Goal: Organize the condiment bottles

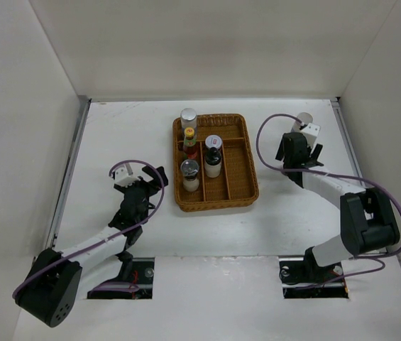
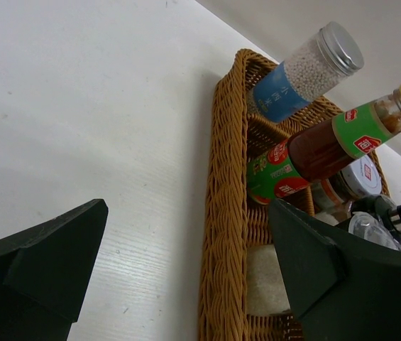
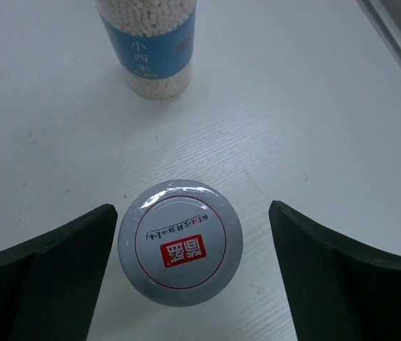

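The condiment bottles are split between tray and table. In the wicker tray [image 1: 237, 165] stand a silver-lidded blue-banded jar [image 2: 306, 71], a yellow-capped dark sauce bottle [image 2: 328, 145], a red-labelled shaker [image 1: 213, 142], a black-capped bottle [image 1: 212, 160] and a clear-topped jar [image 1: 189, 175]. On the table to the right stand another blue-banded jar [image 3: 155, 42] and a grey-lidded shaker with a red logo [image 3: 180, 241]. My right gripper [image 3: 191, 213] hangs open over that shaker, a finger on either side. My left gripper [image 2: 186, 263] is open and empty at the tray's left rim [image 2: 227, 213].
White walls enclose the table on the left, back and right. The tray's right compartments [image 1: 239, 153] hold nothing. A metal strip [image 3: 399, 35] runs along the table's right edge, close to the right gripper.
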Tool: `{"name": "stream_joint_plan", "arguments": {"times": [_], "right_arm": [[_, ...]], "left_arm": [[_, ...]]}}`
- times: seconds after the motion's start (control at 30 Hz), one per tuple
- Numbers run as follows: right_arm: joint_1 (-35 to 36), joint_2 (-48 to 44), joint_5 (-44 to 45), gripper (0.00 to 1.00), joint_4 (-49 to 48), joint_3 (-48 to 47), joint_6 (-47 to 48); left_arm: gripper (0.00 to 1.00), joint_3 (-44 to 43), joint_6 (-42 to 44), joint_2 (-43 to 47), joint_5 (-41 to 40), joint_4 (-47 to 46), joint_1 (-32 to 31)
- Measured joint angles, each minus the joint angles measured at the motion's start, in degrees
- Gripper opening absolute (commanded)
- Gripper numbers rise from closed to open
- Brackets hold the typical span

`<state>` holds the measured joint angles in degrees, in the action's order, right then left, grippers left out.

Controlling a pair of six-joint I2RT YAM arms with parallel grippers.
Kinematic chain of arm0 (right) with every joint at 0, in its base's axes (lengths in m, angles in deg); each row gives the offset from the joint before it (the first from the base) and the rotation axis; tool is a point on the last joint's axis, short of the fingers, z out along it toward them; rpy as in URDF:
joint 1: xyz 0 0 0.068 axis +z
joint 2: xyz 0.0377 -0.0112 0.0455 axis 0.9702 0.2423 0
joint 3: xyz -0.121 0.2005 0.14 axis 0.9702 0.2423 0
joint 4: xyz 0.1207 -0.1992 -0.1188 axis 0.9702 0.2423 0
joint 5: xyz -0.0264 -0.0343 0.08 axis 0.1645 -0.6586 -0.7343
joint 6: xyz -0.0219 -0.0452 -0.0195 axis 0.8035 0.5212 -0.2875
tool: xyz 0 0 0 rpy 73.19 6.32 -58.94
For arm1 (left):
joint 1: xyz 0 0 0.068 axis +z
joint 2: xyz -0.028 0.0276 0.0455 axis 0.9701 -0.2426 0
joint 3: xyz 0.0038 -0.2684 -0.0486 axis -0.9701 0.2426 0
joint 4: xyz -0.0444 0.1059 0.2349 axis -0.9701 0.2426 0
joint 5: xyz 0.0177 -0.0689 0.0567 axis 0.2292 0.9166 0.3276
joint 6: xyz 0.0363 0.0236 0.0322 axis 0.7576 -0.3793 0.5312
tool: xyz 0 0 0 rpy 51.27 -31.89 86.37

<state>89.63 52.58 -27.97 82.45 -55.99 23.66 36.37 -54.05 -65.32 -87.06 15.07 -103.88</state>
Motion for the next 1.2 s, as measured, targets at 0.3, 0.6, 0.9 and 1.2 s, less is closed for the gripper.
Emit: {"name": "stream_joint_plan", "arguments": {"times": [0.3,0.6,0.9,1.2], "right_arm": [[-0.48,1.77,-3.56,0.5,-0.79,0.0,-2.64],[13.42,-15.91,-0.81,0.51,3.32,2.8,-1.44],[38.32,-15.08,-2.32,0.51,1.2,-1.09,-2.12],[41.2,-1.51,-5.86,0.53,-1.77,-4.09,-2.12]], "left_arm": [[1.0,-0.02,-0.17,-1.66,0.5,0.02,0.0],[1.0,-0.02,-0.2,-1.53,0.5,-0.02,0.04],[1.0,-0.02,-0.24,-0.94,0.46,-0.02,0.17],[1.0,-0.02,-0.39,-0.59,0.5,0.0,0.17]]}}
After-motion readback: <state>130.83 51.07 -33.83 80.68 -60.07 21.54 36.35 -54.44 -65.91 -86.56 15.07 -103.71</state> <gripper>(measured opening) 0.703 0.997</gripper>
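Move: The jar to be grasped sits between the right hand's open fingers, its middle about 1 cm ahead and 4 below. The millet bottle stands some 12 cm ahead and 3 right, a centimetre below. The free near end of the tray's middle slot is about 29 cm left and 11 back, 4 below; the black-capped bottle is around 30 left and 1 back, 3 below. From the left hand, the jar is roughly 57 cm right, 9 ahead and 6 below. The right fingers sink a little over a centimetre and pinch the jar on both sides. Keeping that grip, the hand carries it about 29 cm left and some 9 back, rising roughly 11 cm on the way, then lowering towards the free near end of the tray's middle slot, turning about 45 degrees counter-clockwise. ##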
